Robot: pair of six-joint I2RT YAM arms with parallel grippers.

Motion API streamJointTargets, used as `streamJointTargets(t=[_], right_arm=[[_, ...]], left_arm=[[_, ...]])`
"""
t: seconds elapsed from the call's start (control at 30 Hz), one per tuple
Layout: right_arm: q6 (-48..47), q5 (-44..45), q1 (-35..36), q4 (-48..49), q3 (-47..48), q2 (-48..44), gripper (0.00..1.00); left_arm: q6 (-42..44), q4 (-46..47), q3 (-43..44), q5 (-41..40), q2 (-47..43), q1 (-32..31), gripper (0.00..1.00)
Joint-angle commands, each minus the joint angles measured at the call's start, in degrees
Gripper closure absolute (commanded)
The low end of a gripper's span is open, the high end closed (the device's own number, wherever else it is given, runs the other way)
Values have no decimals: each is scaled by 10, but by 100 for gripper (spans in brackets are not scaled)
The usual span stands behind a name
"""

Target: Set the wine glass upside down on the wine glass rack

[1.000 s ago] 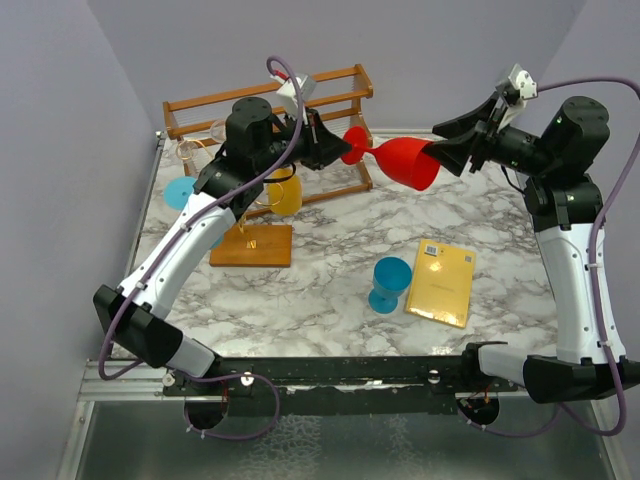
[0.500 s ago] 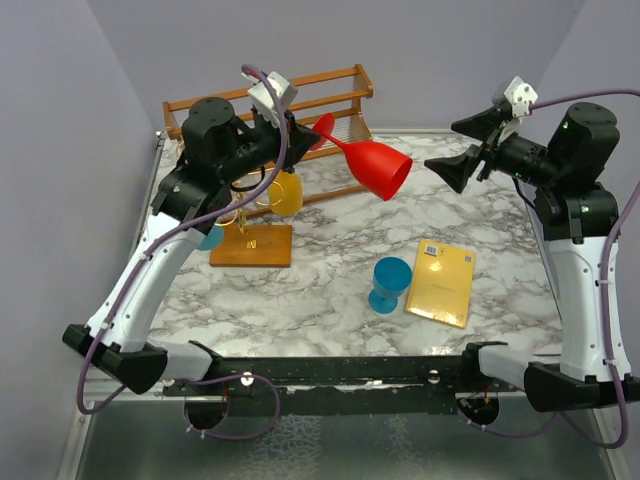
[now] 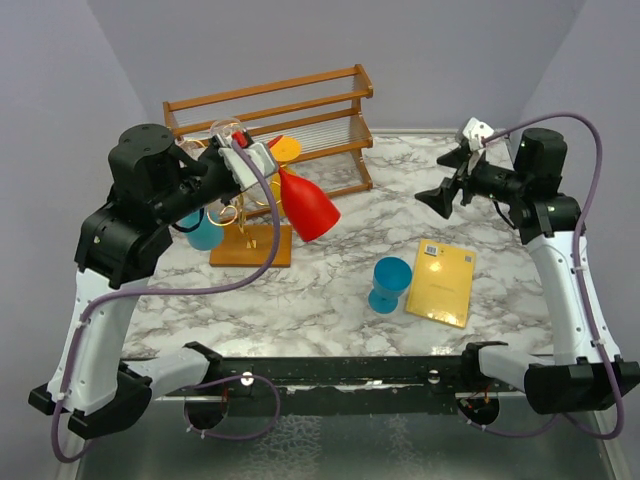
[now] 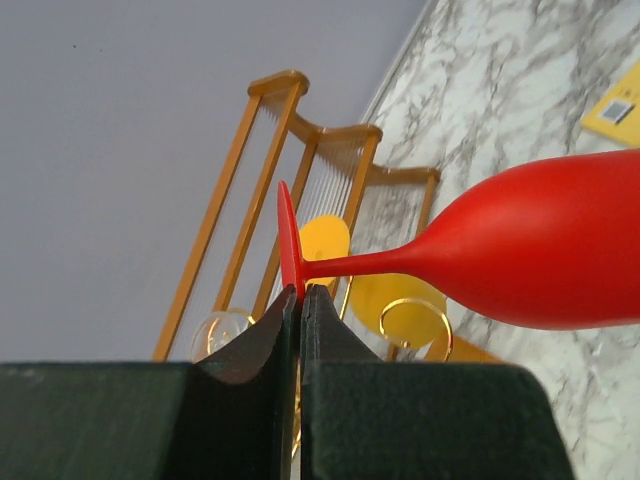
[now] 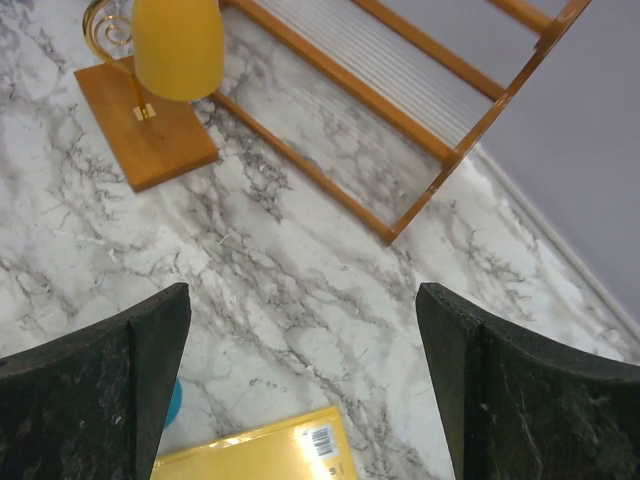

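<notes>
My left gripper (image 3: 246, 160) (image 4: 298, 291) is shut on the foot of the red wine glass (image 3: 308, 205) (image 4: 540, 250). The glass hangs tilted, bowl down and to the right, just above the wine glass rack. The wine glass rack (image 3: 252, 245) (image 5: 145, 135) is a gold wire stand on an orange-brown base. One gold curl (image 4: 410, 320) shows below the red stem. A yellow glass (image 5: 178, 45) hangs upside down on it. My right gripper (image 3: 445, 182) (image 5: 300, 300) is open and empty, high over the marble at the right.
A two-tier wooden slatted shelf (image 3: 270, 100) stands at the back. A blue glass (image 3: 390, 283) and a yellow book (image 3: 440, 280) are at centre right. Another blue glass (image 3: 200, 230) and a clear glass (image 3: 225, 130) sit near the left arm.
The right gripper let go of the red bowl, opened wide and moved down. The left arm swung the glass left and down, from level to bowl-down over the rack.
</notes>
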Motion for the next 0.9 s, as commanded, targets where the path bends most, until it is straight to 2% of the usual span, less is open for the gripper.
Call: streamJointTargets(t=[0.0, 0.27, 0.87], right_arm=[[5, -36, 2, 65, -57, -11, 6], [26, -41, 2, 114, -130, -37, 6], [29, -39, 2, 132, -165, -39, 6]], left_arm=[[146, -118, 25, -14, -17, 14, 100], [236, -193, 5, -48, -44, 30, 100], [265, -185, -67, -83, -54, 34, 100]])
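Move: The left hand already pinches the red wine glass by its foot. The rack's free front hook lies about 7 cm back, 7 cm left and 9 cm below. The hanging yellow glass is 2 cm ahead and 1 cm right of the hand, the blue one some 7 cm back and 14 cm left, both about 12 cm below. From the right hand the hook is roughly 12 cm back, 37 cm left and 4 cm up. Keeping its pinch, the left hand sinks 8 cm and goes left towards the hook, rolling; the open right sinks. ##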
